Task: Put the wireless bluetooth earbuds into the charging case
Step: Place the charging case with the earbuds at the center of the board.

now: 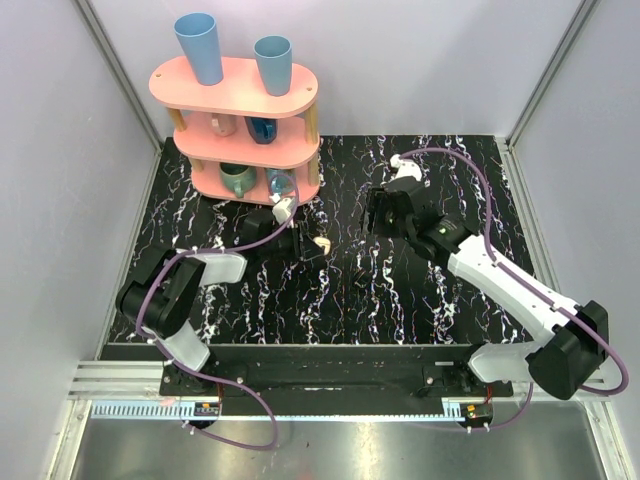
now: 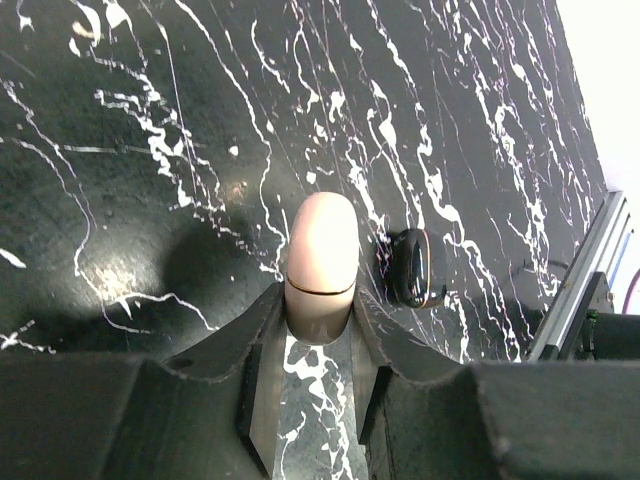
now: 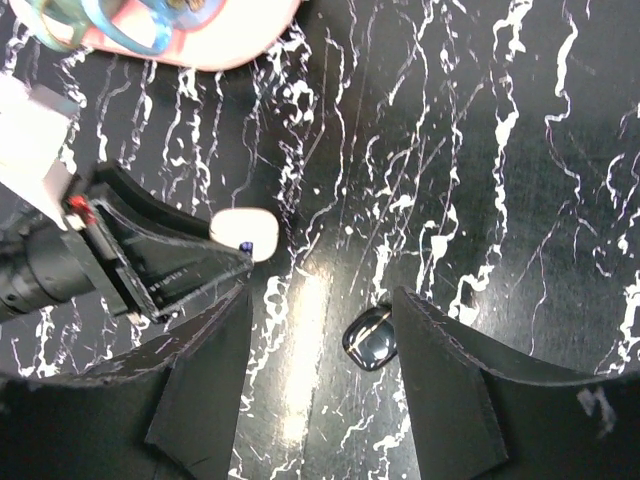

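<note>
The charging case (image 2: 322, 250) is a cream-white rounded case with its seam shut. It is held above the table between my left gripper's (image 2: 320, 305) fingertips, which are closed against its sides. It also shows in the top view (image 1: 322, 243) and in the right wrist view (image 3: 245, 233). My right gripper (image 3: 320, 300) is open and hovers over the table to the right of the case, in the top view (image 1: 376, 212). The earbuds are not in view.
A small black glossy object (image 3: 369, 338) lies on the table between my right gripper's open fingers, also beside the case in the left wrist view (image 2: 415, 267). A pink three-tier shelf (image 1: 235, 88) with cups stands at the back left. A metal rail (image 2: 585, 285) edges the table.
</note>
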`<state>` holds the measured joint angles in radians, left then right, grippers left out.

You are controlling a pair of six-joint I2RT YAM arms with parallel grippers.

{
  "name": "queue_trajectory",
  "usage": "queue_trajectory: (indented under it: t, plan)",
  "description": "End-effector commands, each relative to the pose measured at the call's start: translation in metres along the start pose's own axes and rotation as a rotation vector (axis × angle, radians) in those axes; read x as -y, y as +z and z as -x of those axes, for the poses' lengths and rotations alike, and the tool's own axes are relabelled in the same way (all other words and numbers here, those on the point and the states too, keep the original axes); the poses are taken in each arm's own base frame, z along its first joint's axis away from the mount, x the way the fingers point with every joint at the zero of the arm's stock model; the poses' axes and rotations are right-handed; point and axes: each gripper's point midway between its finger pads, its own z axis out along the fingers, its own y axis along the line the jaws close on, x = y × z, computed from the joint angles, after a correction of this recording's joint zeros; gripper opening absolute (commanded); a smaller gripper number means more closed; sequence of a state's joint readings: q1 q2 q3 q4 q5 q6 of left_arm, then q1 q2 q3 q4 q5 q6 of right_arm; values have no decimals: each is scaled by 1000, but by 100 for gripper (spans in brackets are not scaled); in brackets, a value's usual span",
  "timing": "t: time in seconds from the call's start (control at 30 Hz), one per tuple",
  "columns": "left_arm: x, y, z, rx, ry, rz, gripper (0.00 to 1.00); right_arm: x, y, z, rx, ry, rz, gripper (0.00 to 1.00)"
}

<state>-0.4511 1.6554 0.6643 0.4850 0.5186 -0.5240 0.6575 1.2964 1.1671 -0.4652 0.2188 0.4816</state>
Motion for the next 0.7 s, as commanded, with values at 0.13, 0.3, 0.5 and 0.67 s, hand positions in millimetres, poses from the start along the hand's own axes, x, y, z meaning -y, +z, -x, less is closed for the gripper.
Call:
queue_trajectory:
  t: [0.13,0.3,0.5,0.67]
  plan:
    - [2,0,26,56,46,28,15,11,9,-34,-78,73,-15,66]
    - [-5,1,20,39,34,57,17,14,15,-52,-132,78,-20,66]
    - [-15,-1,13,36,16,93,24,18,22,-65,-166,85,-38,67]
    - [-19,-4,13,52,20,121,38,26,31,-88,-225,113,-71,68]
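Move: The left hand already holds the charging case and takes it to the board's centre, roughly straight beneath the hand, about 5 cm down. A small black box sits some 9 cm to its right and 6 cm nearer the base; the rack's bottom shelf is about 18 cm ahead and 12 cm left. From the empty right hand, the case lies about 10 cm left and 16 cm below, level in reach; the black box lies 6 cm back, 2 cm left and 19 cm below. Sinking gently by a little over 1 cm and easing about as far to its left, the left hand lowers the charging case towards the middle of the board, fingers still round it. Meanwhile the open, empty right hand drops about 7.5 cm and draws back a little, its fingers tipping some 10 degrees further down as it nears the black box without touching anything. ##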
